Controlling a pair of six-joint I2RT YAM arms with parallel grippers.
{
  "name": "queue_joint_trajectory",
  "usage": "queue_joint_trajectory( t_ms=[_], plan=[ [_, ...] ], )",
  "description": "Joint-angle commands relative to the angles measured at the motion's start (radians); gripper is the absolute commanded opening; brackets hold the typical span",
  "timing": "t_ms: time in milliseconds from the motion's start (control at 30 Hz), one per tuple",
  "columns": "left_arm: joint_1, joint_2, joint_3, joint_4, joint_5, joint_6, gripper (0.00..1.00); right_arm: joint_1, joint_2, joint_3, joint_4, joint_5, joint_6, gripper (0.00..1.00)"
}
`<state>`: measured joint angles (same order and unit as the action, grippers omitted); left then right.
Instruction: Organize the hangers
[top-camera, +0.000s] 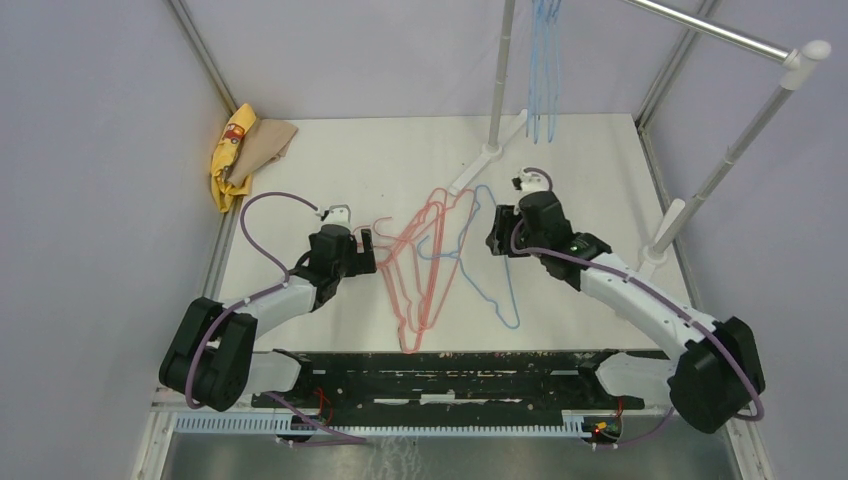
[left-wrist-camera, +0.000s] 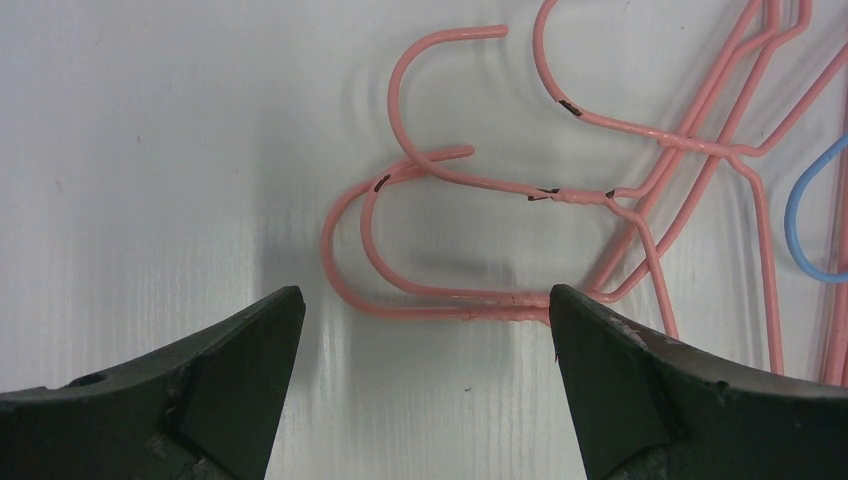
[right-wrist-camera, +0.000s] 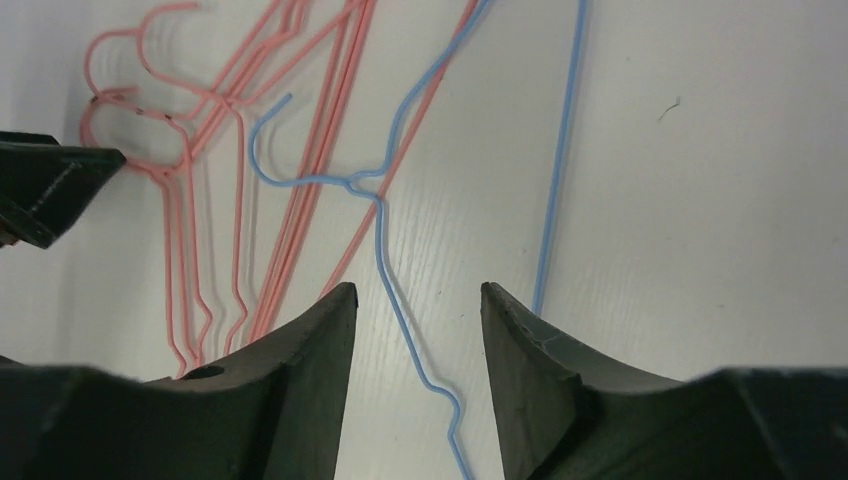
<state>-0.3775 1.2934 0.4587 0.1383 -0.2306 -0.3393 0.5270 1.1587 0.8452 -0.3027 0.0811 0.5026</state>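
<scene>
Several pink hangers (top-camera: 415, 265) lie tangled in the middle of the table, their hooks pointing left. A light blue hanger (top-camera: 497, 285) lies just right of them, and more blue hangers (top-camera: 543, 70) hang from the rack at the back. My left gripper (top-camera: 368, 245) is open just short of the pink hooks (left-wrist-camera: 400, 200), touching nothing; the wrist view shows that gripper (left-wrist-camera: 425, 298) wide open. Over the blue hanger on the table hovers my right gripper (right-wrist-camera: 417, 290), open. That hanger's wire (right-wrist-camera: 385, 250) lies well below the two fingers, clear of both.
A yellow and tan cloth (top-camera: 245, 150) lies at the back left corner. The rack's upright pole (top-camera: 500, 80) and its foot (top-camera: 485, 160) stand at the back centre. A slanted pole (top-camera: 735, 150) and the top rail (top-camera: 720, 30) stand at the right.
</scene>
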Motion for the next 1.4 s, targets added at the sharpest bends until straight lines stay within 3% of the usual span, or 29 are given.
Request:
queue_joint_trajectory(
  t_ms=[0,300,667,900,1133,1233,1367],
  plan=[
    [-0.002,0.008,0.022,0.053,0.003,-0.033,0.99,0.073,0.112,0.037,0.024,0.023,-0.043,0.55],
    [-0.003,0.014,0.023,0.053,0.007,-0.033,0.99,0.237,0.456,0.184,-0.092,0.068,-0.152,0.50],
    [-0.003,0.000,0.017,0.052,0.007,-0.033,0.99,0.241,0.553,0.141,-0.035,0.085,-0.155,0.48],
    [-0.003,-0.003,0.015,0.052,0.007,-0.035,0.99,0.241,0.565,0.094,-0.007,0.088,-0.151,0.41],
    [-0.002,-0.002,0.014,0.052,0.004,-0.036,0.99,0.242,0.533,0.052,0.005,0.095,-0.145,0.09],
    [-0.003,-0.003,0.014,0.052,0.003,-0.037,0.99,0.242,0.493,0.040,0.013,0.087,-0.139,0.02],
    [-0.003,-0.005,0.012,0.052,0.005,-0.037,0.99,0.242,0.389,0.026,0.011,0.063,-0.122,0.01]
  ],
)
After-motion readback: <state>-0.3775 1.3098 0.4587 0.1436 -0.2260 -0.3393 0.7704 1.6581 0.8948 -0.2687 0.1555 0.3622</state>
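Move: The last blue hanger on the table lies flat below the right hand; its near shoulder, just by the neck, is about 15 cm down, 6 cm to the left and 3 cm back. The pink hangers bunch around 10 cm farther left of that spot. The rack's foot is roughly 24 cm ahead and nearly straight out. From the left hand that same shoulder lies some 24 cm to the right, 4 cm back and 3 cm down. The blue hanger's near shoulder, just below the neck, is pinched by the right fingertips, which begin partly open and shut late, once the hand is down at the table. The hand sinks about 15 cm, swinging some 6 cm left and slightly back early on, then dropping nearly straight; the wrist turns counter-clockwise, tips down and rolls its left side lower, about 30 degrees in all. ##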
